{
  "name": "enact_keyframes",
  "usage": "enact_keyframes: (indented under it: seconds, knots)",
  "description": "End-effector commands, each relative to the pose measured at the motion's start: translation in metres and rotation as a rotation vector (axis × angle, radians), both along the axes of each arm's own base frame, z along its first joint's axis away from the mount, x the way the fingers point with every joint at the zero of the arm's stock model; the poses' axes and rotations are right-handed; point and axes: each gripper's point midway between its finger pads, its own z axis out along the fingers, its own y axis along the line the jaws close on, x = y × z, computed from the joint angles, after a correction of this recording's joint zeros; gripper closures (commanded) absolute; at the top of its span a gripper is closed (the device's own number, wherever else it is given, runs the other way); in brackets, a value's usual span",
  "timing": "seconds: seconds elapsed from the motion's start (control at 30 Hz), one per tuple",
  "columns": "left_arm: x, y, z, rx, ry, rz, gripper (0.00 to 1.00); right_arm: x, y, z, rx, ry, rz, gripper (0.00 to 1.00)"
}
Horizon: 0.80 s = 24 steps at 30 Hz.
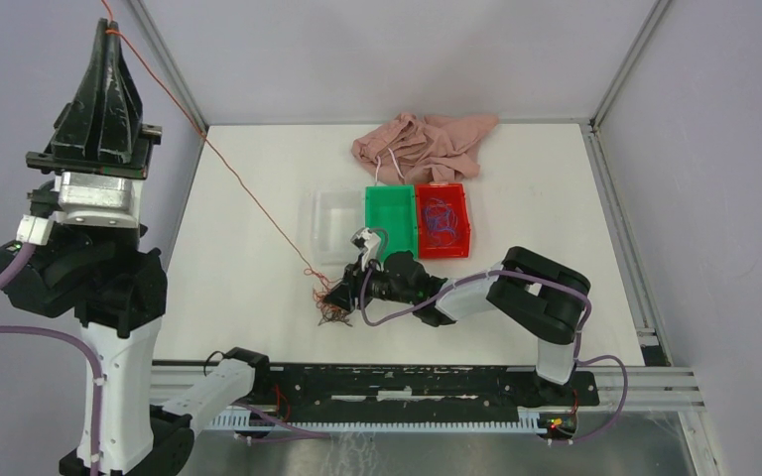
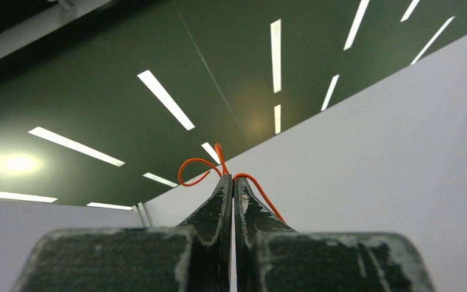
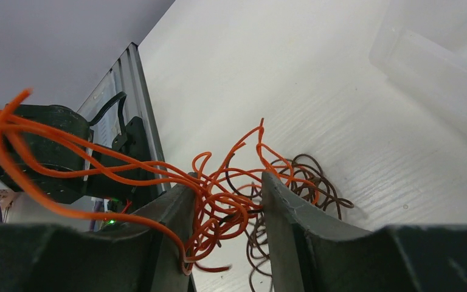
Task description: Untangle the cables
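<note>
The cables [image 1: 332, 309] form a small orange and dark-brown tangle on the white table, in front of the bins. One orange strand [image 1: 248, 193] runs taut from the tangle up to the far left. My left gripper [image 1: 109, 28] is raised high there, pointing upward, shut on that strand. The left wrist view shows the orange cable [image 2: 194, 163] looping out of the closed left gripper [image 2: 231, 178]. My right gripper [image 1: 342, 295] lies low at the tangle. In the right wrist view the right gripper [image 3: 228, 179] stands open, with orange loops [image 3: 231, 207] between its fingers and brown loops [image 3: 316, 182] just beyond.
Behind the tangle stand a clear bin [image 1: 337, 220], a green bin [image 1: 390, 213] and a red bin [image 1: 459, 213] holding blue-purple cables [image 1: 441, 220]. A pink cloth [image 1: 422, 147] lies at the back. The clear bin [image 3: 438, 67] is close to the right gripper.
</note>
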Motion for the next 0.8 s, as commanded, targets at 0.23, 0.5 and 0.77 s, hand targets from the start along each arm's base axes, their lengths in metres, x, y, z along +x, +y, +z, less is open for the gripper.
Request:
enact_keyframes:
  seconds: [0.23,0.5,0.77]
  knots:
    - [-0.072,0.045,0.078,-0.153,-0.348,0.168,0.97,0.003,-0.016,-0.033,-0.092,0.015,-0.068,0.49]
    - [-0.052,0.037,0.073,-0.113,-0.319,0.187,0.97,0.006,-0.026,-0.017,-0.113,-0.027,-0.091,0.43]
    - [-0.009,0.022,0.048,-0.085,-0.119,0.106,0.97,-0.011,-0.042,0.033,-0.026,-0.137,-0.024,0.28]
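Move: The orange tangle hangs between the half-open right fingertips, barely 1 cm to that gripper's left and level ahead and in height. The brown cable bunch lies under it, about 6 cm below the gripper and 1 cm left, straight below otherwise. The white tray is some 15 cm ahead and 2 cm right, 6 cm lower. The left gripper, pinching the orange cable's end, has the tangle roughly 3 cm ahead, 11 cm right and 62 cm below. Keep the left fingers shut on the orange cable's end and lift it about 7 cm more, easing back and left and tipping the fingers back some 15 degrees. Meanwhile sink the right gripper a little at the tangle, then draw it right about 4 cm from the brown bunch while spreading its half-open fingers wider. ##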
